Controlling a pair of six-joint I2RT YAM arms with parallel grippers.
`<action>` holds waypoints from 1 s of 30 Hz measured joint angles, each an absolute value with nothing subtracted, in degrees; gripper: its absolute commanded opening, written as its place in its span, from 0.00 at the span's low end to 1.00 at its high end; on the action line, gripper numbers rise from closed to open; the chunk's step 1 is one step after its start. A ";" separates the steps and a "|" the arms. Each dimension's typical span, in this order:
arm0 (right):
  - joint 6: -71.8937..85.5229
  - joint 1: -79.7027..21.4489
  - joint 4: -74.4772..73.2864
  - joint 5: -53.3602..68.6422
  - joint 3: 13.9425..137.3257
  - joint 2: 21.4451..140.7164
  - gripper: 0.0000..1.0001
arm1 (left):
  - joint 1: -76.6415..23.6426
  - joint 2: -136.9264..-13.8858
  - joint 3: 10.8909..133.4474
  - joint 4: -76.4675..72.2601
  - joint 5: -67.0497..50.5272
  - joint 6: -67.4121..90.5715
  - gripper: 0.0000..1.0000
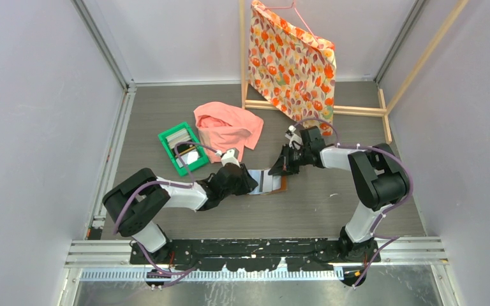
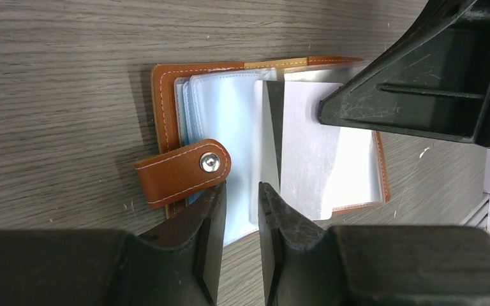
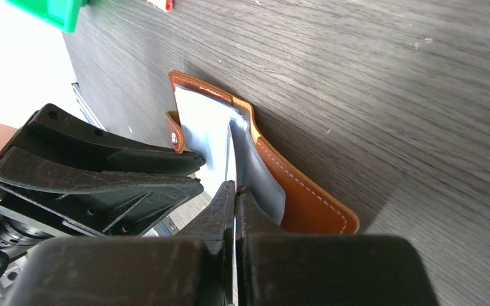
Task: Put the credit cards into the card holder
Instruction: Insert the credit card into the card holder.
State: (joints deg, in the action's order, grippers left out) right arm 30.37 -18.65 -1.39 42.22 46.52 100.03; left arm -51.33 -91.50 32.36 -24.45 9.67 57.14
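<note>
The card holder lies open on the table, brown leather with pale plastic pockets and a snap tab. My right gripper is shut on a thin pale credit card, seen edge-on in the right wrist view. The card stands between the pocket leaves. My left gripper sits at the holder's left edge by the snap tab. Its jaws stand slightly apart over a pocket edge and pinch nothing I can see. More credit cards lie in the green tray.
The green tray sits left of the holder, with a pink cloth beside it. A floral cloth hangs from a wooden rack at the back. Grey walls close in both sides.
</note>
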 measured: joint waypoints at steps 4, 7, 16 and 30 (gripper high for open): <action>31.20 -19.33 0.27 42.24 46.37 100.14 0.01 | -51.22 -91.50 31.88 -25.28 9.08 57.65 0.30; 31.73 -19.90 1.32 42.26 46.39 100.84 0.01 | -51.00 -91.50 31.42 -26.26 8.49 58.15 0.33; 32.58 -21.23 2.70 43.24 47.88 103.94 0.04 | -50.04 -91.50 30.59 -28.34 5.96 58.61 0.37; 27.33 -23.33 -6.57 41.23 54.74 105.80 0.29 | -49.76 -91.02 30.65 -26.76 6.17 58.59 0.31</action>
State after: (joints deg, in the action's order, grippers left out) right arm 27.33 -23.33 -6.57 41.23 54.74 105.80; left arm -49.76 -91.02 30.65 -26.76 6.17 58.59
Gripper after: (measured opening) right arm 0.235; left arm 0.323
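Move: The right hand holds the credit card by its far right part, and the holder's left-page pocket lies about 4 cm to its left, 3 cm nearer the base and 1 cm lower. The snap strap lies some 7 cm left and 3 cm back from this hand; the pink cloth lies about 13 cm left and 12 cm ahead. From the left hand, at the near side of that page, the pocket is about 1 cm ahead, 1 cm right and 1 cm down. The right hand slides the still-pinched credit card left by about 3 cm over the card holder's left page towards the snap strap, sinking roughly half a centimetre on the way, then parts its fingers about a quarter at the end while turning slightly counter-clockwise, to leave the card there. The left hand stays at the near side of the left page beside the strap, its fingers remaining parted with barely any tilt. ##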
